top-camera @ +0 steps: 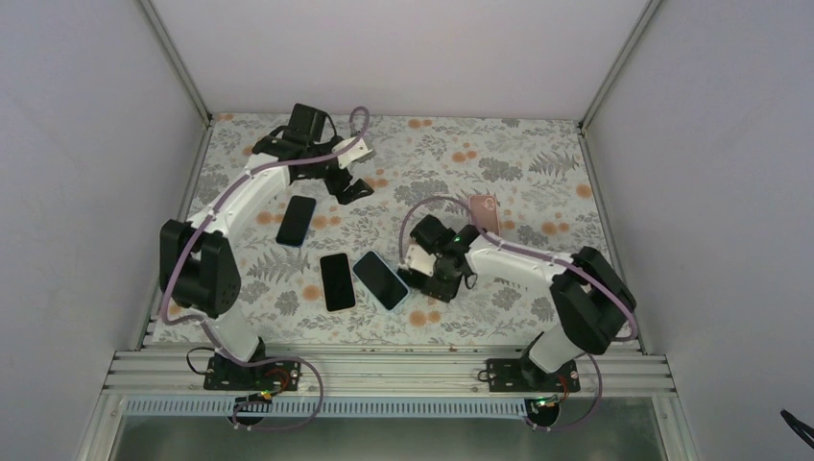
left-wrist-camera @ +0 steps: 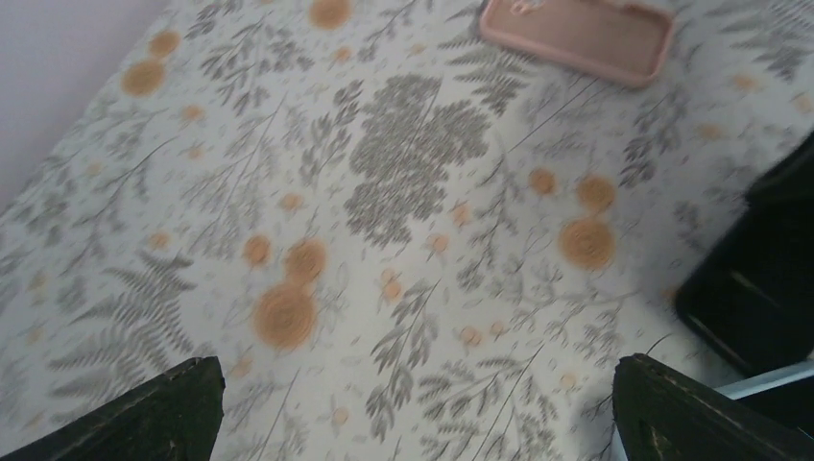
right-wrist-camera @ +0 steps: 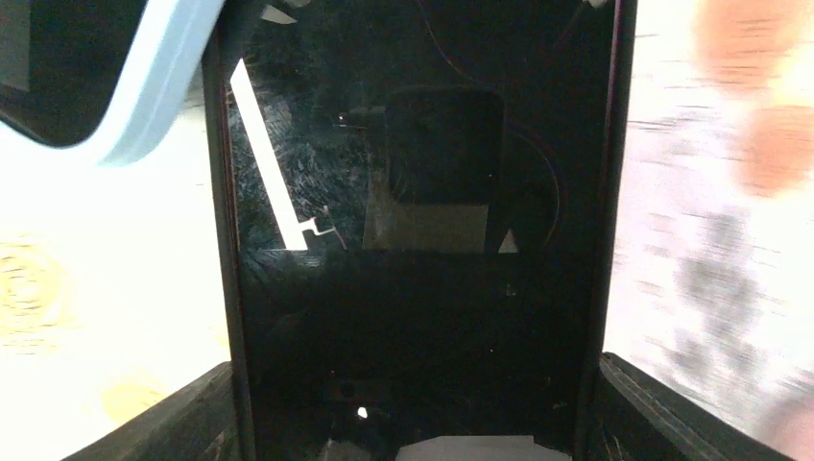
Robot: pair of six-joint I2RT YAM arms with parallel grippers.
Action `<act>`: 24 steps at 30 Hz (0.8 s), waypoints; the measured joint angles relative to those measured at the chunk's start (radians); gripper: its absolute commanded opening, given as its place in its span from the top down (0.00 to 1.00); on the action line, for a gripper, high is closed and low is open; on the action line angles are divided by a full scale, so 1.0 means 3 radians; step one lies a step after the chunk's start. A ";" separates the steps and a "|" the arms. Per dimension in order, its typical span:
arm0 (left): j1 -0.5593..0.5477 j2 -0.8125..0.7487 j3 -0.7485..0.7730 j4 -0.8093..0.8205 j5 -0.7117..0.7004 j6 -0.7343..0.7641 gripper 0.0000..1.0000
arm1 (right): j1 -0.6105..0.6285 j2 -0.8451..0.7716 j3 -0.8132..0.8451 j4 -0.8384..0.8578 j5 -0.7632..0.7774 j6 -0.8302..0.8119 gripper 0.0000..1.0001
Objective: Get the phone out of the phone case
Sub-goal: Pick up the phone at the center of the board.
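Observation:
A black phone (right-wrist-camera: 413, 317) with a thin dark case rim lies lengthwise between my right gripper's (right-wrist-camera: 418, 389) fingers. Both fingers (right-wrist-camera: 192, 413) press against its long edges. From above, the right gripper (top-camera: 424, 272) points down over that phone and hides it. My left gripper (top-camera: 347, 184) hangs at the back left, open, and it holds nothing. In the left wrist view the left gripper (left-wrist-camera: 418, 423) spans only flowered cloth.
A phone in a light-blue case (top-camera: 380, 279) lies just left of the right gripper, its corner also showing as a light-blue case (right-wrist-camera: 144, 86). Two black phones (top-camera: 337, 281) (top-camera: 296, 220) lie further left. A pink case (top-camera: 485, 213) (left-wrist-camera: 576, 34) sits behind the right arm.

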 measured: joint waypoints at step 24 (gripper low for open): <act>-0.0009 0.1047 0.0732 -0.0731 0.1443 -0.0062 0.06 | -0.0252 0.0079 0.1016 0.0300 0.0487 -0.0009 0.49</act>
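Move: Midair to the left gripper's right sits the black phone, already held by the right hand: about 20 cm right of the left hand, 16 cm back and 17 cm lower. For the right hand, the left gripper is some 18 cm ahead, 24 cm left and 18 cm up. The blue-edged phone lies about 18 cm to the right hand's left, level with it and 2 cm lower; the pink case, 22 cm ahead and 12 cm right. Up and forward, quickly at first and then easing, the right hand carries the black phone towards the left gripper, rising about 10 cm and tipping its fingers some 20 degrees outward while keeping its grip on the phone's sides. To meet it, the left hand goes right and somewhat down, fingers still wide open, swinging them from forward-right to point rightwards and down. ##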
